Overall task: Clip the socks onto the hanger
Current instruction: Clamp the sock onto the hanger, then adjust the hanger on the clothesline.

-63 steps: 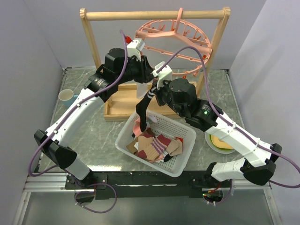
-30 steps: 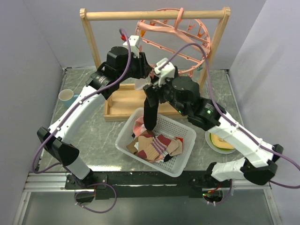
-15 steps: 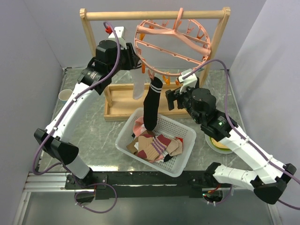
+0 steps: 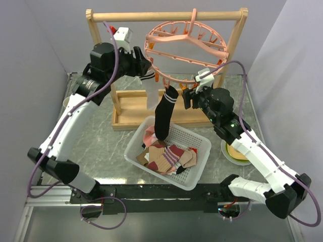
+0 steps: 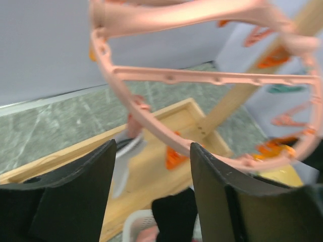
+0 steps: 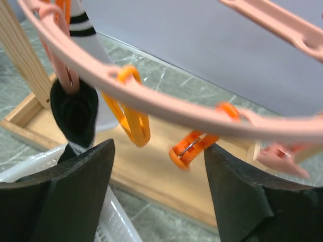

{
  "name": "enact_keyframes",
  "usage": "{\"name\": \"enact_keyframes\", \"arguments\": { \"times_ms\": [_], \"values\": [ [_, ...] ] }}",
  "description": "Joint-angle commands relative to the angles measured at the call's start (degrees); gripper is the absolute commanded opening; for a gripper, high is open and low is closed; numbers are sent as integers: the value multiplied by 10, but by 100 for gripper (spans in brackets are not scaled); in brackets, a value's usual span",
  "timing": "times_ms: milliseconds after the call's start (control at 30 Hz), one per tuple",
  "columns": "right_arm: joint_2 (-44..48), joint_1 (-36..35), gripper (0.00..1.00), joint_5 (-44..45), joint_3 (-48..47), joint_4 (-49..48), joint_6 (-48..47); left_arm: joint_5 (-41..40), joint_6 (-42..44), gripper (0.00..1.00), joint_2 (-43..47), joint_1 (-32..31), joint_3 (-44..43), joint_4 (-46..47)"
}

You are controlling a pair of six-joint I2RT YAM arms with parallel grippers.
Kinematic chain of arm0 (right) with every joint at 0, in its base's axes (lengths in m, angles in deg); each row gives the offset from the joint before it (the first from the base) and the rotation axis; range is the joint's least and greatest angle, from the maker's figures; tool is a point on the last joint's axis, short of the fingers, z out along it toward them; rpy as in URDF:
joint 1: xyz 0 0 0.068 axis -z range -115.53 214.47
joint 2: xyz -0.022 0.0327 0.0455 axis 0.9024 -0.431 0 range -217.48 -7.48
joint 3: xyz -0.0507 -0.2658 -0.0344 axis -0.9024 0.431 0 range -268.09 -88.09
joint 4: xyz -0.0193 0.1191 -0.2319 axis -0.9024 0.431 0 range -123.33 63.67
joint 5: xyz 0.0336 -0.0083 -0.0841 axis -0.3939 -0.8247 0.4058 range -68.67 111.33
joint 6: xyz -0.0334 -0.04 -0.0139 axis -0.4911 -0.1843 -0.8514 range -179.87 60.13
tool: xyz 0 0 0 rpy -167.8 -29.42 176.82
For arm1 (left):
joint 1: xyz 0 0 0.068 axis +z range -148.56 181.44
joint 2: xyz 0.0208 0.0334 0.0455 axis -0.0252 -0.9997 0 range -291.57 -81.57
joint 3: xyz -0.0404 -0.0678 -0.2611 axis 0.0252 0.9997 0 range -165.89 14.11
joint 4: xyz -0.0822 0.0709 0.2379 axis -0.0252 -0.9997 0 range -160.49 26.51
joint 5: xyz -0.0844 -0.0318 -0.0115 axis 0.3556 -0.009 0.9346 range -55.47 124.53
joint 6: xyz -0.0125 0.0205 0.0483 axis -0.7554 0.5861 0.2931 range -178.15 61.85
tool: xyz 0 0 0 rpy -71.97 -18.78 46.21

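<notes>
The pink ring hanger point(image 4: 187, 54) hangs from the wooden rack's bar. Clipped to its near rim are a black sock with white stripes point(image 4: 163, 115) and, to its left, a white sock with black stripes point(image 4: 150, 94). The black sock's toe dangles into the basket. My left gripper point(image 4: 143, 64) is open beside the ring's left edge; the left wrist view shows its fingers point(image 5: 75, 196) empty, with the hanger's rim point(image 5: 202, 78) and the black sock point(image 5: 174, 217) beyond. My right gripper point(image 4: 188, 97) is open just right of the black sock, with an orange clip point(image 6: 192, 148) hanging ahead of its fingers point(image 6: 247, 196). More socks point(image 4: 166, 156) lie in the basket.
The wooden rack point(image 4: 166, 16) stands on a wooden tray base point(image 4: 132, 108). Near the front, the white mesh basket point(image 4: 199, 171) sits under the hanger. A cup point(image 4: 65, 102) is at the left edge and a yellow bowl point(image 4: 231, 151) is at the right, partly under the right arm.
Both grippers have let go and drawn back from the hanger, the left one to the left, the right one to the right. The black sock now hangs from its clip alone.
</notes>
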Motion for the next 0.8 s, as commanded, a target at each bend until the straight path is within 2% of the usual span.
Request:
{"name": "enact_keyframes", "arguments": {
  "times_ms": [0, 33, 167, 233, 267, 433, 767],
  "values": [
    [-31, 4, 74, -24, -46, -51, -32, 94, 19, 66, 50, -3, -6, 14],
    [-36, 4, 73, -27, -52, -50, -33, 101, 17, 67, 51, -3, -6, 13],
    [-57, 1, 52, -54, -82, -35, -35, 157, 14, 68, 63, -3, -3, 13],
    [-67, -5, 45, -62, -88, -33, -36, 169, 11, 67, 64, -3, -6, 13],
    [-69, -9, 38, -62, -95, -32, -38, 175, 9, 67, 65, -3, -6, 13],
    [-109, -48, 28, -44, -139, -10, -56, 188, 6, 66, 73, -3, 1, 15],
    [-177, -123, 24, -25, -214, 11, -69, 211, -10, 63, 84, -3, 18, 19]
  ]
}}
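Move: The orange-yellow clip on the hanger's near rim is about 3 cm ahead of the right hand, 3 cm to its left and about a centimetre higher. The black sock's cuff is level with the clip and some 4 cm farther left; a second orange clip is about 2 cm beyond the first and 3 cm to its right. From the left hand the orange-yellow clip is some 15 cm to the right, about 3 cm back and 6 cm lower. The orange-yellow clip is taken between the right fingers, which ease forward about 2 cm and left 3 cm while closing from wide open, then pinch it and draw it left with the hanger, about 10 cm of leftward travel in all, rising slightly and turning counter-clockwise. Meanwhile the left hand, empty and still open, backs off about 7 cm and up 4 cm, turning some 20 degrees clockwise. ##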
